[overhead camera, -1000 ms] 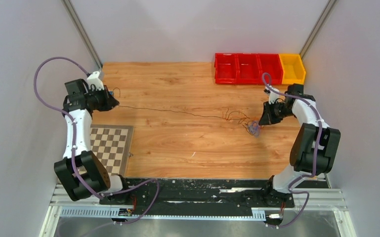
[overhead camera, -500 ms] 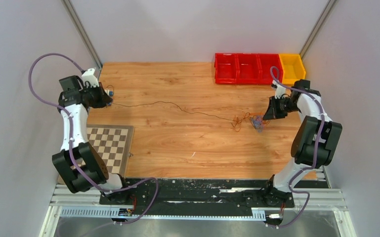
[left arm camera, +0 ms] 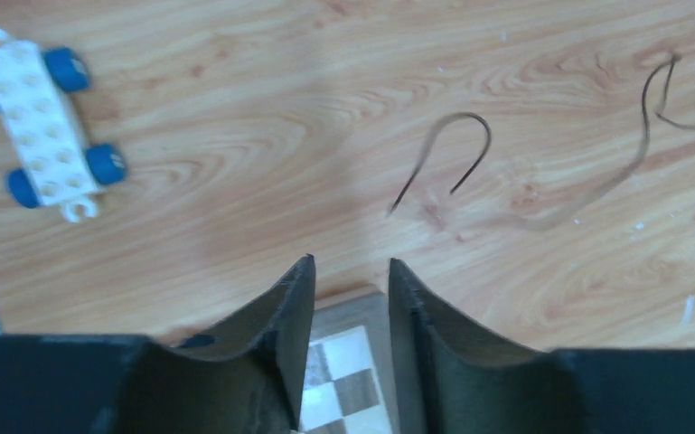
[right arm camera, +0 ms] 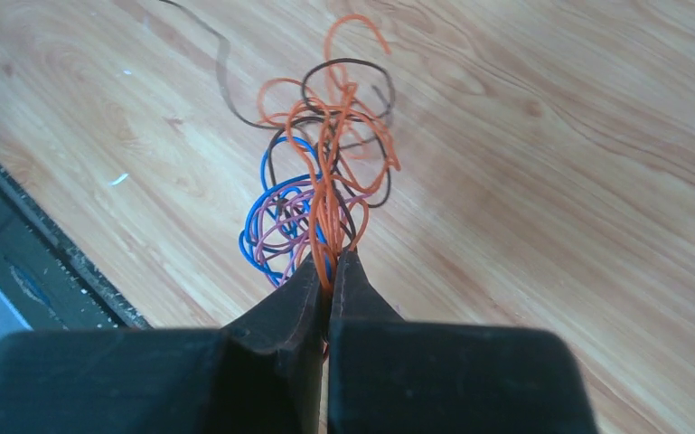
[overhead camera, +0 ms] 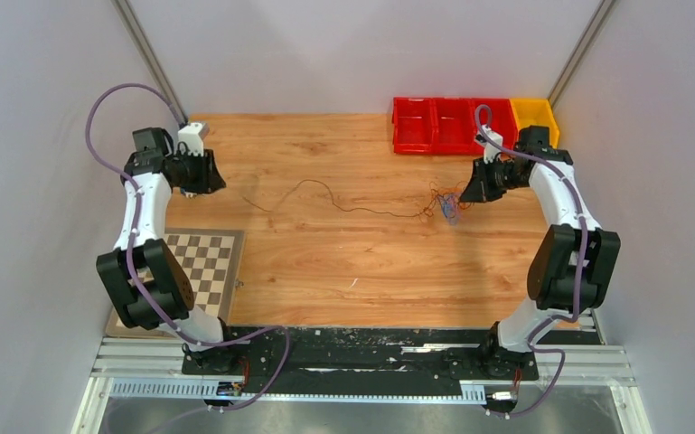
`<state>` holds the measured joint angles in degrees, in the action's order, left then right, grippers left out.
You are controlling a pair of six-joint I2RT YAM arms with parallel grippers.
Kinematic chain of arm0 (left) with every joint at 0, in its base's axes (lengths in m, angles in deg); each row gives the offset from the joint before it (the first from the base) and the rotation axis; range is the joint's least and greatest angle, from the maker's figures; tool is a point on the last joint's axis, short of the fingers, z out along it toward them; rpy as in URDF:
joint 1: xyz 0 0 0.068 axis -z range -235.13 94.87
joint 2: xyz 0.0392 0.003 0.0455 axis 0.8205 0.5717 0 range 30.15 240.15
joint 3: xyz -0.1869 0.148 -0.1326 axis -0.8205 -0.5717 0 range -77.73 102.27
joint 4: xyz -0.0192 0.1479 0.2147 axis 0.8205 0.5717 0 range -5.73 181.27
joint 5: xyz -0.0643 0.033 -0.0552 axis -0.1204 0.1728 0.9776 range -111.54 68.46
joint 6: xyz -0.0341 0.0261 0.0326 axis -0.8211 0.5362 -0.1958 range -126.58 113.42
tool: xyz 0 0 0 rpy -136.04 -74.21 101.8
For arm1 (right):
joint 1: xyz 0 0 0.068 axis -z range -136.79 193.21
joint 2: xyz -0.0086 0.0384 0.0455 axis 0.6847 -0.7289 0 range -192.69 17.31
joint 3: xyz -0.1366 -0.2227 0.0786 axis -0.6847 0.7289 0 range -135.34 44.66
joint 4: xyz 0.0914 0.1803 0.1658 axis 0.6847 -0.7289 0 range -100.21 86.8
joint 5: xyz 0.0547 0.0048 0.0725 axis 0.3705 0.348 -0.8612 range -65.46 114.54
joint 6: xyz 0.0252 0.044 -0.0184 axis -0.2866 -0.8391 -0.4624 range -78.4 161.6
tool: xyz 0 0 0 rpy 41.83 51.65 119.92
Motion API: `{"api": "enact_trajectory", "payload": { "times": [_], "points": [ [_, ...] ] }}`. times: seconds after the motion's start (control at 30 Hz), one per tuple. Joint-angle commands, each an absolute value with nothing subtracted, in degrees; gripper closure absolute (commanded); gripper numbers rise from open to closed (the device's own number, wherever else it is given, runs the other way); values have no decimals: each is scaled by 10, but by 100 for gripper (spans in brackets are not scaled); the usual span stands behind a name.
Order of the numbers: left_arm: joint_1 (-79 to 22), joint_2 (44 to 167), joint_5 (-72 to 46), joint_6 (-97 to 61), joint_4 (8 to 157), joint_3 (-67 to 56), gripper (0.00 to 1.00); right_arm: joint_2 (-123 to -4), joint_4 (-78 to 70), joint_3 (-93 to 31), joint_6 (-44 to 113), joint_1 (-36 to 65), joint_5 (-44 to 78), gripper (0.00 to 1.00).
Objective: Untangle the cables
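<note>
The cables are a small tangle [overhead camera: 444,202] of orange, dark brown, blue and pink hair-thin wires at the table's right middle. My right gripper [overhead camera: 464,195] holds it from the right. In the right wrist view its jaws [right arm camera: 330,259] are shut on the orange strands, and the loops [right arm camera: 325,172] fan out beyond the tips. One long dark wire [overhead camera: 343,206] trails left in a slack wave, ending free [left arm camera: 456,149] on the wood. My left gripper [overhead camera: 215,180] hovers at the far left, open [left arm camera: 350,264] with nothing between its fingers.
Three red bins [overhead camera: 452,125] and a yellow bin [overhead camera: 535,122] stand at the back right. A chessboard [overhead camera: 203,262] lies at the near left, also seen below the left jaws. A white toy car [left arm camera: 45,122] with blue wheels sits near the left gripper.
The left gripper opened and let go of the long dark wire, which went from taut to a slack wave. The right gripper carried the tangle left and toward the back.
</note>
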<state>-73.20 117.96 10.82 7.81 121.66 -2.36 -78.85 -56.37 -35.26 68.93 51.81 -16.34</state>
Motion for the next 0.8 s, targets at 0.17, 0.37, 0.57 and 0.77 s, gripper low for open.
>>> {"api": "enact_trajectory", "payload": {
  "times": [0.17, 0.37, 0.57, 0.77],
  "points": [
    [-584, 1134, 213, 164, 1181, -85, 0, -742, -603, -367, 720, 406, -277, 100],
    [-450, 1121, 301, -20, 1004, -138, 0, -735, -636, -402, 719, 345, -344, 100],
    [-304, 1147, 300, -246, 792, -157, 0, -746, -615, -420, 677, 291, -343, 100],
    [-233, 1219, 246, -407, 704, -114, 0, -761, -553, -419, 608, 253, -308, 99]
  ]
}}
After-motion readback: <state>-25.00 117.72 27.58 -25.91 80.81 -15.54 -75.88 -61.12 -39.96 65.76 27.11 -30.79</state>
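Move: The cable bundle hangs just under the right fingers that pinch it, its middle some 3 cm left of and 6 cm below that hand; the red bins stand about 25 cm ahead. From the left hand the bundle is about 58 cm right, 3 cm back and 9 cm below. The black cable's loose end is some 5 cm to the left hand's right, 2 cm back and 5 cm below; the toy car lies about 12 cm left, 7 cm ahead and 16 cm below. The cable bundle stays pinched in the shut right fingers, which carry it left about 17 cm, also back and up. The left hand, already letting go of the black cable, opens wide and sweeps right some 36 cm and back towards the bundle, dipping then rising, while turning clockwise and rolling left side down, so its open fingers come close to the bundle. ##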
